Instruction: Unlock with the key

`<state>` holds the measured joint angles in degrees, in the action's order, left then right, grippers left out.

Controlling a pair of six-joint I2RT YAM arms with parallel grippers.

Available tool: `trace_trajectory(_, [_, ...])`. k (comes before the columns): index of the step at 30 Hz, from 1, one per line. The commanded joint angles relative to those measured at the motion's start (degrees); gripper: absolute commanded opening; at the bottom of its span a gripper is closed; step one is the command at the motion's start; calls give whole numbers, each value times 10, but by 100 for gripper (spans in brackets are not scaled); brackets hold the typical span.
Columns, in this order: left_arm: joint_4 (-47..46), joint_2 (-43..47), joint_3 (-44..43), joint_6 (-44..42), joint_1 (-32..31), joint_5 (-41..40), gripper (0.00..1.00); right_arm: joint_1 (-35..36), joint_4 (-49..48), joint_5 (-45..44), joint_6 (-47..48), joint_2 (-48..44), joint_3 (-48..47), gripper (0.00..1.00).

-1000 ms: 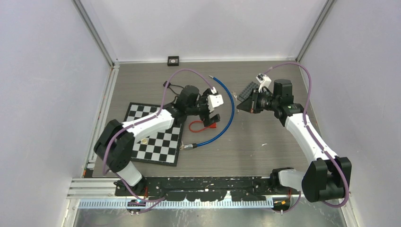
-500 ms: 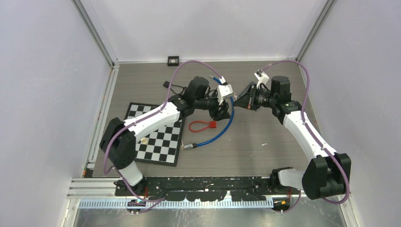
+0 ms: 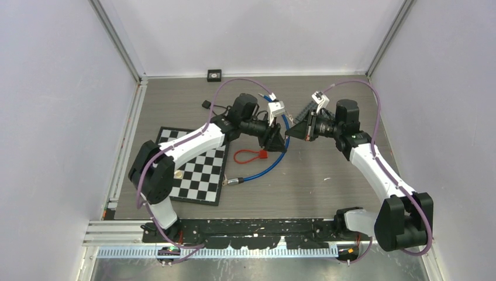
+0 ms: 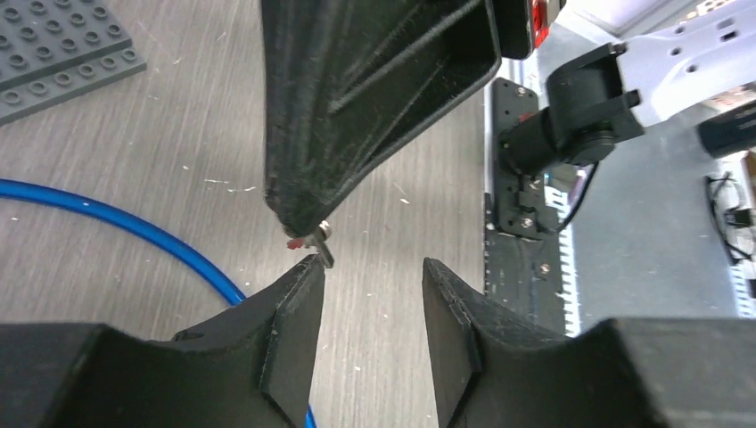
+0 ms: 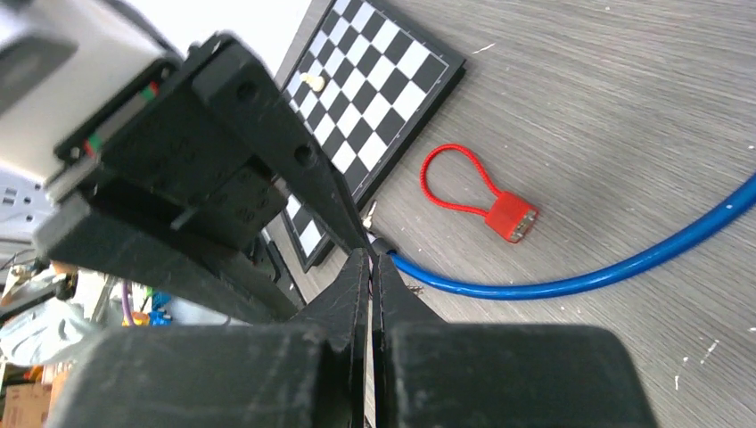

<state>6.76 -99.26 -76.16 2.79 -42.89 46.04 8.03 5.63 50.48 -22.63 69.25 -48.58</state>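
The red lock [image 3: 263, 154] with its red cable loop lies flat on the wooden table, also visible in the right wrist view as the lock [image 5: 511, 217]. Above and to its right, the two grippers meet tip to tip. My right gripper [image 3: 292, 135] [image 5: 373, 259] is shut on a small silver key [image 4: 319, 239], whose tip pokes out past its fingertips. My left gripper [image 3: 284, 140] [image 4: 370, 263] faces it with jaws partly apart and nothing between them. The key's tip touches the end of its left finger [image 4: 294, 294].
A blue cable [image 3: 275, 164] curves around the lock, directly under the grippers. A chessboard [image 3: 196, 170] with one pale pawn [image 3: 178, 174] lies to the left. A grey studded plate [image 4: 53, 49] sits behind. A small black square [image 3: 214, 74] rests at the back wall.
My left gripper swung right from above the lock to meet the right gripper, and its jaws narrowed. The right gripper shifted slightly left, still pinching the key.
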Motion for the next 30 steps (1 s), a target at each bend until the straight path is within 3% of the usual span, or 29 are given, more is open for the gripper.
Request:
trace_trajectory(1, [-42, -8, -14, 96, 19, 99, 45, 1, -74, 56, 6, -27, 10, 1])
trace_trajectory(14, [-128, -42, -18, 200, 37, 136, 37, 1, -82, 70, 4, -30, 15, 1])
trace_trajectory(24, [-144, -38, -16, 211, 45, 138, 35, 1, -83, 69, 5, -29, 18, 0])
trace_trajectory(30, [-159, -37, -9, 223, 55, 137, 18, 1, -83, 70, 7, -30, 20, 1])
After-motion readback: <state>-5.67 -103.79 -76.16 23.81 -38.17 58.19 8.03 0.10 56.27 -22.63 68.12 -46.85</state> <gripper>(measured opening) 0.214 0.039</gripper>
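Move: Just off the left fingertips is the key, pinched by the right hand: some 2 cm ahead of the left hand point, 2 cm to its right and level with it. For the right hand, the open left fingertips lie about 2 cm back and 2 cm left, level. On the table about 16 cm below, the red lock lies roughly 4 cm ahead and 6 cm left of the left hand. Closing around the key, the left fingers go from half open to about a fifth, mostly at the end, after the hand has risen about 1.5 cm, rolled nearly 20 degrees with its forward side going down, and edged 1 cm forward. Still pinching the key, the right hand brings it to them, up and back and slightly left by 1 to 1.5 cm, then holds still. ##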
